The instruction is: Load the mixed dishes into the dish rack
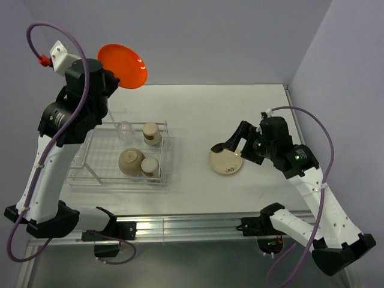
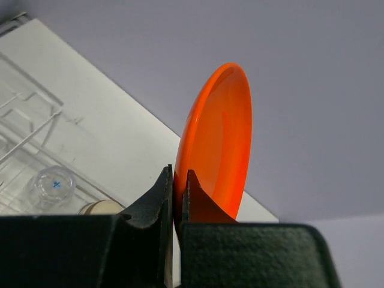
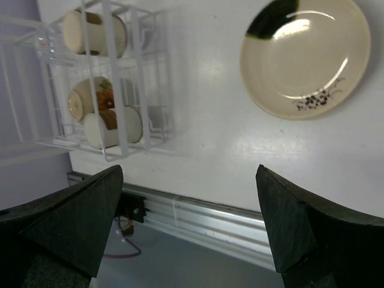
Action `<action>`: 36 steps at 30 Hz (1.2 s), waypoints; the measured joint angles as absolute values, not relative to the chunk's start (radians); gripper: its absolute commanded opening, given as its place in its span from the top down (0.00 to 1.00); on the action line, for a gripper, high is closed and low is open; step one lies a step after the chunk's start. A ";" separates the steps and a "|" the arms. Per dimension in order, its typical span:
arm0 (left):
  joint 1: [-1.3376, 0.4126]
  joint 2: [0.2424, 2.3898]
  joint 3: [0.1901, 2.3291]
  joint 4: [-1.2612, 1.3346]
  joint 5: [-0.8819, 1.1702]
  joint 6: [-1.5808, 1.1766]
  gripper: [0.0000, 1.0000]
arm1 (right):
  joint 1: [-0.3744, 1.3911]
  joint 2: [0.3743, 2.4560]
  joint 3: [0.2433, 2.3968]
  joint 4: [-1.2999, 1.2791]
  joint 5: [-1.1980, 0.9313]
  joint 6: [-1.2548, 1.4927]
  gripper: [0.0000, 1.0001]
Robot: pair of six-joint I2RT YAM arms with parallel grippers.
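A glossy orange plate (image 1: 122, 65) (image 2: 216, 138) hangs on edge high above the back of the table, my left gripper (image 1: 110, 79) (image 2: 179, 180) shut on its lower rim. Below it stands the white wire dish rack (image 1: 165, 151) (image 3: 109, 78). In its basket are a clear glass (image 1: 125, 127) (image 2: 53, 185), a tan-brown bowl (image 1: 131, 161) (image 3: 90, 99) and two tan cups (image 1: 152, 133) (image 1: 150, 167). A cream shallow dish (image 1: 226, 162) (image 3: 306, 54) with brown marks lies flat on the table right of the rack. My right gripper (image 1: 233, 139) (image 3: 189, 174) hovers over its far edge, open and holding nothing.
The metal rail (image 3: 228, 219) runs along the table's near edge, with both arm bases bolted to it. Grey walls close the back and the right side. The rack's taller wire part (image 1: 90, 159) is on its left, under my left arm.
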State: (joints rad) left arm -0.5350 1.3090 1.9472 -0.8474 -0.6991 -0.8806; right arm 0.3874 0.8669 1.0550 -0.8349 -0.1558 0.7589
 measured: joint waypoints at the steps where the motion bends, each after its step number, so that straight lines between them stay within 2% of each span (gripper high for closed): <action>1: -0.532 1.335 1.986 -0.895 -0.735 -0.919 1.00 | 0.395 0.893 1.086 -0.882 -0.146 0.762 0.01; 7: -0.519 1.368 2.063 -1.202 -0.864 -1.248 1.00 | 0.404 0.912 1.159 -1.059 -0.089 0.761 0.01; 12: -0.460 1.254 1.905 -1.305 -0.862 -1.451 1.00 | 0.405 0.859 1.089 -1.127 -0.084 0.749 0.01; 15: -0.393 1.214 1.879 -1.354 -0.850 -1.480 1.00 | 0.406 0.848 1.048 -1.161 -0.087 0.728 0.01; 21: -0.276 1.205 1.922 -1.370 -0.834 -1.406 1.00 | 0.406 0.865 1.020 -1.160 -0.098 0.683 0.01; 30: -0.244 1.177 1.887 -1.093 -0.791 -0.928 1.00 | 0.414 0.911 1.020 -1.157 -0.098 0.622 0.01; 36: -0.189 1.213 1.944 -1.131 -0.822 -0.920 1.00 | 0.428 0.914 1.020 -1.164 -0.072 0.607 0.01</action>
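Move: My left hand holds the orange plate high up. The rack's plate slots, their middle, lie about 31 cm to its left, 11 cm ahead and some 40 cm below. In the rack, the glass is about 12 cm ahead, 10 cm left and 43 cm down from this hand; the upturned bowl is 6 cm back, 3 cm left, equally low. From my empty right hand, the cream plate lies 10 cm ahead, 2 cm left, 24 cm below. Keeping my pinch on the orange plate's rim, I swing my left hand about 15 cm left and some 5 cm back, towards the plate slots, turning it 25-30 degrees counter-clockwise; on the way it dips about 7 cm, tilting left side down, then comes partly up and levels. My right hand, still wide open, sinks 7 cm and draws back 6 cm, drifting right as its fingers tip down. ##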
